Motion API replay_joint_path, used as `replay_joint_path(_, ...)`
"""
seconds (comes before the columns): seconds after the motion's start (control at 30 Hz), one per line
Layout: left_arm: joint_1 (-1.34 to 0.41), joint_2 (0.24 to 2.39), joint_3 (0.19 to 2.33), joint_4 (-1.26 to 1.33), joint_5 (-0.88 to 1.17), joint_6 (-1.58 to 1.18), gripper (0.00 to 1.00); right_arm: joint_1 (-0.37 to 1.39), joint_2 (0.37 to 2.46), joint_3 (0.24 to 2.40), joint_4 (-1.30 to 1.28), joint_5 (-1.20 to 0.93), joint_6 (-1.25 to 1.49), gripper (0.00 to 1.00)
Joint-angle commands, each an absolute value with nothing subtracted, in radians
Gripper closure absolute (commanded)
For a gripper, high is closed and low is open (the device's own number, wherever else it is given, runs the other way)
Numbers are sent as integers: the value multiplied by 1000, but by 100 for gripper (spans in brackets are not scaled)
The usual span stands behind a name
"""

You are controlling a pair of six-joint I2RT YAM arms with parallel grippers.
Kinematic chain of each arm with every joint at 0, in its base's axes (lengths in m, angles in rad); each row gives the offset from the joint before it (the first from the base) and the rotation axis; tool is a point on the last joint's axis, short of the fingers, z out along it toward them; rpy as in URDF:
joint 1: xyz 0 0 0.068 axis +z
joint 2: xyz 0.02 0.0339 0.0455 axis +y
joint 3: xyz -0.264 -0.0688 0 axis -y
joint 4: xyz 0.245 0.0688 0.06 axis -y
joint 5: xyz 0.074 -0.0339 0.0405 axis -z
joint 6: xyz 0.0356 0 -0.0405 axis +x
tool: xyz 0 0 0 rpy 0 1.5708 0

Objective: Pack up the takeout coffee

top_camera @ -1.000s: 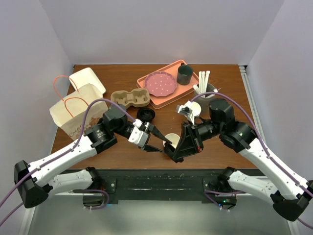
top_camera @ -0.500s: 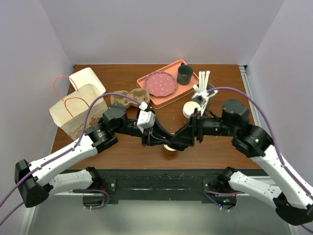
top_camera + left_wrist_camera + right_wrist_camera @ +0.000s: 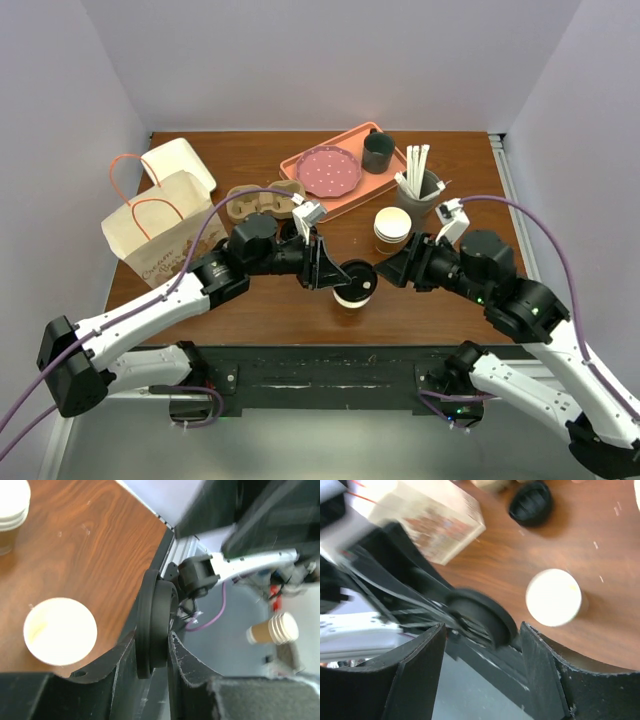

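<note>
The takeout coffee's brown paper cup (image 3: 347, 298) stands lidless near the table's front edge, its white inside showing in both wrist views (image 3: 60, 630) (image 3: 554, 597). My left gripper (image 3: 338, 274) (image 3: 152, 637) is shut on the rim of the round black sip lid (image 3: 357, 279) (image 3: 155, 625), held face up just above the cup. My right gripper (image 3: 392, 271) (image 3: 482, 627) is open just right of the lid (image 3: 482, 615), its fingers apart on either side without touching it.
A paper bag (image 3: 150, 225) stands at the left, with a pulp cup carrier (image 3: 265, 200) beside it. Behind are a pink tray (image 3: 345, 205) with a dotted plate, a dark mug (image 3: 378, 152), a stirrer holder (image 3: 418, 182) and stacked cups (image 3: 392, 228). Another black lid (image 3: 531, 502) lies on the table.
My right gripper opened, let go of the lid and pulled back to the right. My left gripper closed on the lid and now holds it alone above the cup.
</note>
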State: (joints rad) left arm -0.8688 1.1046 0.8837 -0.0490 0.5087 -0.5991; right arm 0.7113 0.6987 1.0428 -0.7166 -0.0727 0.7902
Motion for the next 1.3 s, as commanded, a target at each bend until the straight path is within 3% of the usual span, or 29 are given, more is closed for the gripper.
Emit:
replay_joint_path(0.0, -853, 1120, 851, -15, 483, -850, 79, 712, 699, 960, -710, -78, 838, 39)
replay_joint_path(0.2, -851, 1121, 828, 9, 442, -943, 79, 712, 745, 920, -683, -109, 857, 53)
replay_joint_path(0.43, -851, 1118, 792, 21, 402, -999, 79, 712, 817, 917, -696, -101, 865, 62)
replay_joint_path(1.07, -851, 1158, 767, 67, 364, -1032, 79, 713, 865, 931, -752, -107, 813, 71)
replay_joint_path(1.27, -851, 1177, 770, 84, 379, -1040, 78, 713, 871, 923, -718, -117, 821, 87)
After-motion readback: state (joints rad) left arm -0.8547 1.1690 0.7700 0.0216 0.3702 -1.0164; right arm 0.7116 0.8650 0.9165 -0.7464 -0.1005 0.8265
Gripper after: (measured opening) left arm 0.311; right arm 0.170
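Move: The left hand already pinches the black lid by its left rim, its middle about 4 cm to that hand's right and level with it; the open paper cup stands roughly 14 cm below, 3 cm to the right and 1 cm ahead. From the right hand the lid lies about 5 cm left, 5 cm lower and 1 cm back. The cup stack is some 15 cm ahead, 3 cm right and 17 cm below the right hand. Down goes the right hand, fast at first then easing, nearly 10 cm to the held lid's right edge, tipping as its wide-open fingers close to a narrow gap there and seem to take the rim. The left keeps its pinch, lowering the lid about 5 cm towards the cup with a slight forward drift and rolling so that its front dips. ##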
